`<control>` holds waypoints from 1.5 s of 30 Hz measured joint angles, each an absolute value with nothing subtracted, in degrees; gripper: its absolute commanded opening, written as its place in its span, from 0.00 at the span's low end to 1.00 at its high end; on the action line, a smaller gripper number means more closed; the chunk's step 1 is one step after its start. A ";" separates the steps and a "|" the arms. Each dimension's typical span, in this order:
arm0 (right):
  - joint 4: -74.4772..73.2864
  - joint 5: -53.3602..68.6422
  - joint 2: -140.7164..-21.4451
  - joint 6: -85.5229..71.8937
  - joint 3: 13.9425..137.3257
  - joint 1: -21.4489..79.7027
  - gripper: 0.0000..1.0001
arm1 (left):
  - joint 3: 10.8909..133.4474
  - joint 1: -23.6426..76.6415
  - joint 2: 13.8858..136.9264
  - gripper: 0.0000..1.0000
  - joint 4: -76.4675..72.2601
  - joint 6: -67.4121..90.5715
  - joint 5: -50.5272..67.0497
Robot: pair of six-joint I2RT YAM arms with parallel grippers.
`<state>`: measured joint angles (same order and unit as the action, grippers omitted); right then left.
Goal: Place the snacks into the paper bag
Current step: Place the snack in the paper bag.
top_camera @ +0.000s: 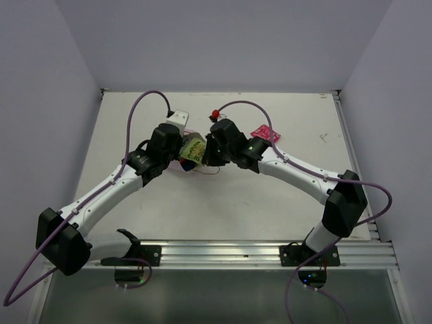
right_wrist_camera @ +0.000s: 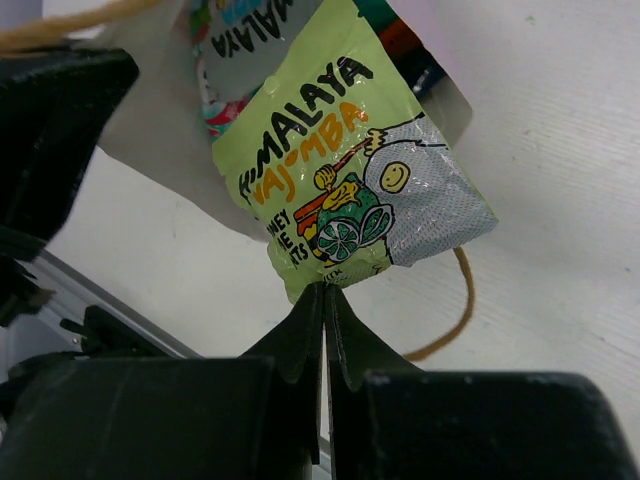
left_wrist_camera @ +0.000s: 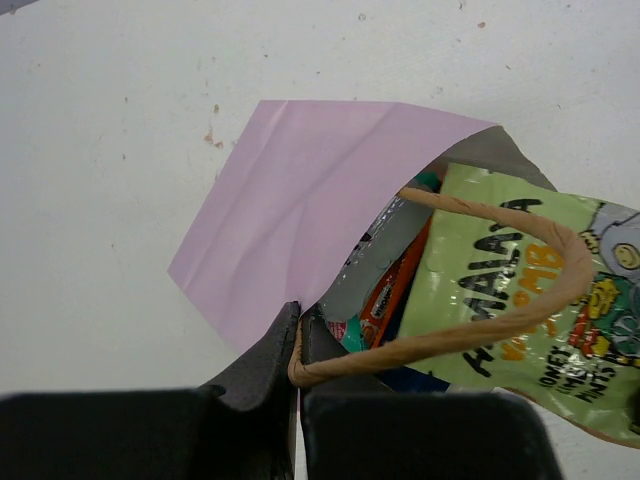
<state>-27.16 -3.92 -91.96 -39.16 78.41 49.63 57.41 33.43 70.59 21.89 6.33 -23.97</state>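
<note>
The pale pink paper bag [left_wrist_camera: 300,200] is held up with its mouth open. My left gripper [left_wrist_camera: 298,322] is shut on its rim, where the tan string handle [left_wrist_camera: 500,300] starts. Inside the mouth show a silver-grey packet [left_wrist_camera: 385,255], an orange one [left_wrist_camera: 397,283], a teal one [left_wrist_camera: 352,335] and a dark blue one [left_wrist_camera: 420,378]. A yellow-green packet [right_wrist_camera: 340,170] sticks halfway out of the bag mouth, and my right gripper [right_wrist_camera: 325,292] is shut on its lower edge. From above, both grippers meet at this packet [top_camera: 194,150]. A pink-red packet [top_camera: 264,133] lies on the table beside the right arm.
The white table [top_camera: 270,196] is walled at the back and both sides. A metal rail [top_camera: 223,253] runs along its near edge by the arm bases. Purple cables [top_camera: 145,101] loop above both arms. The bag's second handle [right_wrist_camera: 455,310] hangs loose.
</note>
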 measured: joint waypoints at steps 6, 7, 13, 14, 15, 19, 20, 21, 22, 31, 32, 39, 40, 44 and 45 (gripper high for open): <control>-24.18 -2.90 -98.74 -41.65 84.38 50.19 0.00 | 57.41 33.39 70.59 0.00 21.89 6.33 -23.20; -23.68 -2.70 -100.01 -42.06 85.30 50.26 0.00 | 57.39 33.39 70.57 0.00 21.89 6.33 -23.03; -18.92 -1.69 -106.83 -44.21 88.51 50.30 0.00 | 57.28 33.39 70.35 0.00 21.93 6.33 -21.69; -17.58 -1.58 -107.83 -44.56 88.53 50.30 0.00 | 57.25 33.39 70.26 0.00 21.96 6.33 -21.47; -16.21 -1.50 -108.84 -44.93 88.53 50.30 0.00 | 57.23 33.39 70.15 0.00 21.96 6.33 -21.32; -9.52 -1.58 -111.53 -46.39 88.25 50.30 0.00 | 56.55 33.12 69.28 0.00 21.91 6.33 -20.88; -8.08 -1.78 -111.72 -46.57 87.94 50.30 0.00 | 56.42 33.06 69.06 0.00 21.91 6.33 -20.84; -6.39 -1.91 -111.85 -46.74 87.64 50.30 0.00 | 56.38 33.01 68.86 0.00 21.93 6.33 -20.82; -4.64 -2.00 -112.05 -46.85 87.39 50.30 0.00 | 56.38 32.99 68.75 0.00 21.91 6.33 -20.78; 4.56 -2.42 -115.92 -46.61 86.87 50.52 0.10 | 56.34 32.01 68.45 0.00 21.93 6.31 -20.56; 4.78 -2.44 -115.92 -46.46 86.72 50.54 0.13 | 56.34 31.97 68.36 0.00 22.00 6.33 -20.60; 5.17 -2.39 -112.51 -42.17 83.05 50.57 0.44 | 56.34 31.14 67.70 0.00 22.20 6.42 -20.93; 4.62 -2.44 -111.31 -41.41 82.41 50.57 0.45 | 56.34 30.98 67.68 0.00 22.17 6.42 -20.95; 3.16 -2.44 -105.91 -38.19 80.25 50.57 0.50 | 56.34 30.02 67.42 0.00 22.11 6.44 -20.99; 2.55 -2.44 -104.29 -37.28 79.72 50.57 0.50 | 56.34 29.91 67.37 0.00 22.09 6.44 -21.02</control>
<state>2.55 -2.44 -104.29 -37.28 79.72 50.57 56.34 29.91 67.37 22.09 6.44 -21.02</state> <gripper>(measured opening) 0.492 0.018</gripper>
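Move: To the right hand's left lies the open mouth of the paper bag, its middle about 7 cm left, 5 cm ahead and 5 cm lower; the hand already pinches the green snack by its near corner. The left fingertips on the bag are some 8 cm left and 4 cm ahead, the loose handle roughly 2 cm back, 2 cm right and 9 cm down. From the left hand the mouth is about 5 cm right, 1 cm ahead and 4 cm below. Feeding the green snack into the bag mouth, the right hand travels left, forward and a little down, about 15 cm in all, rolling some 15 degrees so its left side rises. Deep in the mouth the fingers open and let go of the packet, then the hand backs out rightwards, up and slightly back, tipping up. The left hand keeps its pinch on the bag's handle and rim, drifting a centimetre or two left at the end. ##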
